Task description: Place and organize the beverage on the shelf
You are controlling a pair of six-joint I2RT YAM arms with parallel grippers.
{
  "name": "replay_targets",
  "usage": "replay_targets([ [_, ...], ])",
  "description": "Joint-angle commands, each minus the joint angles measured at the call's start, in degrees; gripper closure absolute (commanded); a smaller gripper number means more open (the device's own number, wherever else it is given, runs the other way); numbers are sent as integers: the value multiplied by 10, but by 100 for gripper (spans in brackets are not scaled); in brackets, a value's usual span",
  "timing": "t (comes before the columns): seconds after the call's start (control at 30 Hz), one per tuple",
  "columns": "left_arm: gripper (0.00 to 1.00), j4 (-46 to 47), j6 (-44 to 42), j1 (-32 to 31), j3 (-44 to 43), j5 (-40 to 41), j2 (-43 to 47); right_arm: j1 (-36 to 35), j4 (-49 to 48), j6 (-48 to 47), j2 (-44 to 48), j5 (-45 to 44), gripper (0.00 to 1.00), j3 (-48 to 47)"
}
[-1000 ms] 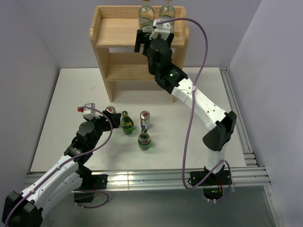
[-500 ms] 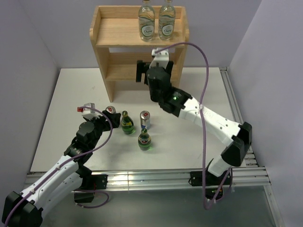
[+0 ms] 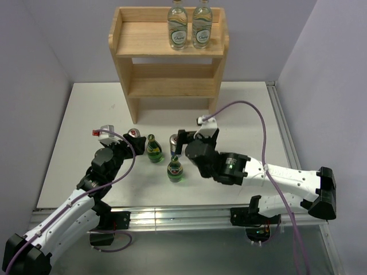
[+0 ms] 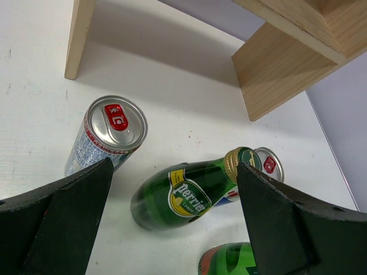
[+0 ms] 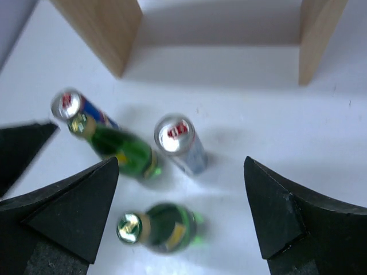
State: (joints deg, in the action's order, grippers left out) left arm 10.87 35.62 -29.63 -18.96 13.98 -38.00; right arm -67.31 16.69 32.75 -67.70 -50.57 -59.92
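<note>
Two clear water bottles [image 3: 178, 26] [image 3: 201, 26] stand on the top board of the pine shelf [image 3: 137, 34]. On the table stand two green glass bottles [image 3: 153, 150] [image 3: 175, 169] and two slim cans [image 3: 133, 135] [image 3: 175, 141]. My right gripper [image 3: 184, 144] is open and empty, hovering just right of the group. In the right wrist view its open jaws [image 5: 181, 163] frame a can [image 5: 179, 142] and a green bottle [image 5: 160, 226]. My left gripper [image 3: 129, 148] is open beside the left can. Its wrist view [image 4: 175, 166] shows a can [image 4: 109, 134] and a green bottle [image 4: 183, 192] ahead.
The shelf's lower tier holds nothing. The shelf legs [image 5: 109, 28] stand behind the drinks. A metal rail [image 3: 172, 215] runs along the table's near edge and another [image 3: 287, 143] along its right side. Grey walls close in on both sides.
My right arm has come away from the shelf top and dropped toward the table beside the cans and green bottles, open and empty. The left arm has not moved.
</note>
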Motion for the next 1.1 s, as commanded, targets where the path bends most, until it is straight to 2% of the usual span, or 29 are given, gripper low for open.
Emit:
replay_targets([
  [0.0, 4, -4, -4, -2, -11, 3, 10, -50, 62, 119, 33, -49, 4, 44],
  [0.2, 3, -23, -4, -3, -19, 10, 16, -114, 121, 231, 34, -70, 4, 100],
  [0.37, 3, -38, -4, -3, -21, 16, 29, -171, 134, 281, 18, -88, 4, 108],
  [0.67, 3, -43, -3, -2, -23, 19, 30, -230, 142, 340, -56, -90, 4, 96],
  [0.9, 3, -42, -2, -2, -22, 16, 28, -220, 63, 295, -121, -72, 2, 113],
  [1.07, 3, -45, -3, -2, -21, 17, 30, -171, -34, 224, -159, -28, 0, 138],
])
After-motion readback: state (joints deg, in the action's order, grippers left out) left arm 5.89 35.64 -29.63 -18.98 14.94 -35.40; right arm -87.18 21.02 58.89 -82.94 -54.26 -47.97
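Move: The green Perrier bottle standing nearest the robot's base lies about 6 cm back and 8 cm to the left of the open, empty right hand, its middle some 18 cm below. A silver can stands about 5 cm ahead and 8 cm left of that hand, and the second green bottle about 4 cm ahead and 17 cm left, both nearly 20 cm below. From the left hand the near bottle is roughly 7 cm back, 17 cm right and 10 cm lower. The near Perrier bottle is what the right hand closes in on: back from the shelf side and down together, then on down, edging left and just starting forward again, about 11 cm back and 17 cm down in all. The wrist tips the fingers some 10 degrees further down and turns slightly counter-clockwise; the fingers stay wide open, ending just short of the bottle on its base side. ##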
